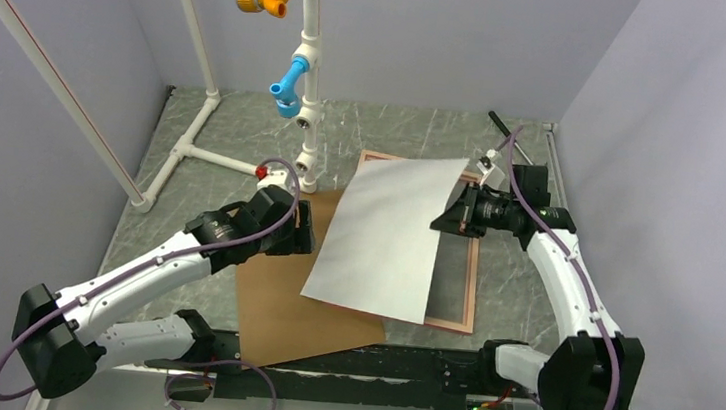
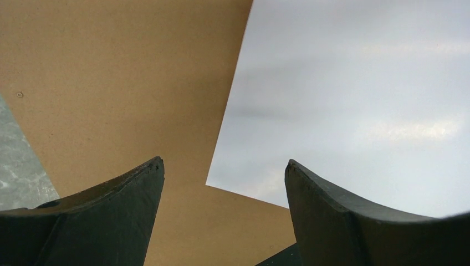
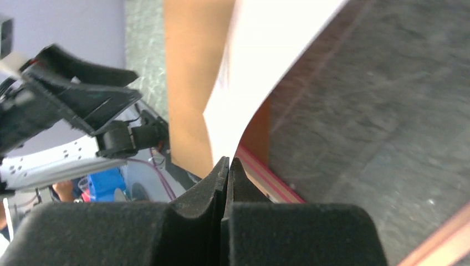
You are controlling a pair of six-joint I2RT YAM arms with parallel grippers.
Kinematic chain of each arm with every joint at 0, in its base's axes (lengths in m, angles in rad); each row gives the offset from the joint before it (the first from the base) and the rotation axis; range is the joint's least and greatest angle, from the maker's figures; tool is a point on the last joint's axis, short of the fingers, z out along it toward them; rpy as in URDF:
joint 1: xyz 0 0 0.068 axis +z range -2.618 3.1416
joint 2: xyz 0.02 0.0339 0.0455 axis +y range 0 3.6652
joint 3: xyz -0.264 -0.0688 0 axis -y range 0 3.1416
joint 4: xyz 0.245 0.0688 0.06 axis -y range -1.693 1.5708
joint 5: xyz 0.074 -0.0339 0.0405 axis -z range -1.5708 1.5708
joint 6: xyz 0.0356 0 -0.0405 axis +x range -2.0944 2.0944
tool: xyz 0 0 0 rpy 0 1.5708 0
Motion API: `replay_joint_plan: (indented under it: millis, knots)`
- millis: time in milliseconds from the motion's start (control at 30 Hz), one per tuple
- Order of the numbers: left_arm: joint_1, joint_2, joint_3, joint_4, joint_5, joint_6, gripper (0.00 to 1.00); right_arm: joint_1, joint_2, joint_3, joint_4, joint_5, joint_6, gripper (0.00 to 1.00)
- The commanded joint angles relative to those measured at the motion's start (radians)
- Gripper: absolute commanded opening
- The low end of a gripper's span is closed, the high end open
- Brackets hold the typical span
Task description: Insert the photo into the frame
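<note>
The photo (image 1: 386, 232) shows only its plain white back and hangs tilted over the frame (image 1: 473, 286), whose pink-red rails lie flat on the table. My right gripper (image 1: 441, 223) is shut on the photo's right edge. In the right wrist view the white sheet (image 3: 260, 61) runs into the closed right gripper (image 3: 227, 162), with the frame's red rail (image 3: 269, 176) just beneath. My left gripper (image 1: 309, 230) is open just left of the photo, over the brown hardboard. Between its spread fingers (image 2: 224, 172) I see the photo's corner (image 2: 343, 100), untouched.
A brown hardboard panel (image 1: 289, 303) lies under the photo's left side and reaches the near table edge. A white pipe stand (image 1: 305, 109) with orange and blue fittings rises at the back. Grey walls close in left and right of the marble table (image 1: 235, 132).
</note>
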Motion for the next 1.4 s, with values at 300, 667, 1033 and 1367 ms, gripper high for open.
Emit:
replay_joint_plan:
  millis: [300, 667, 1033, 1367]
  knots:
    - [0.005, 0.058, -0.030, 0.057, 0.057, -0.018, 0.83, -0.065, 0.157, 0.139, -0.216, 0.373, -0.107, 0.00]
    - [0.005, 0.055, -0.061, 0.081, 0.075, -0.024, 0.83, -0.051, 0.270, 0.243, -0.295, 0.506, -0.151, 0.00]
    - [0.005, 0.051, -0.075, 0.080, 0.075, -0.024, 0.83, 0.012, 0.346, 0.320, -0.374, 0.514, -0.220, 0.00]
    - [0.005, 0.061, -0.086, 0.091, 0.083, -0.025, 0.83, 0.060, 0.388, 0.408, -0.426, 0.592, -0.266, 0.00]
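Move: The right gripper holds the middle of the photo's right edge above the frame; the frame's middle lies about 6 cm ahead, 2 cm to its left and 18 cm below. The frame's left rail is about 16 cm left and 8 cm ahead, its right rail 13 cm right and 5 cm ahead. From the left gripper the frame's middle is some 21 cm right, 11 cm ahead and 13 cm below, with the brown board directly underneath, about 14 cm down. Bring the right gripper right by about 8 cm and down about 7 cm, easing forward some 4 cm as well, dropping fast at first and rising a touch at the end. Keep the photo's edge pinched and tip the fingers downward by about 35 degrees, drawing the photo off the left rail towards the frame's opening. Lower the open left gripper about 4 cm over the board. ##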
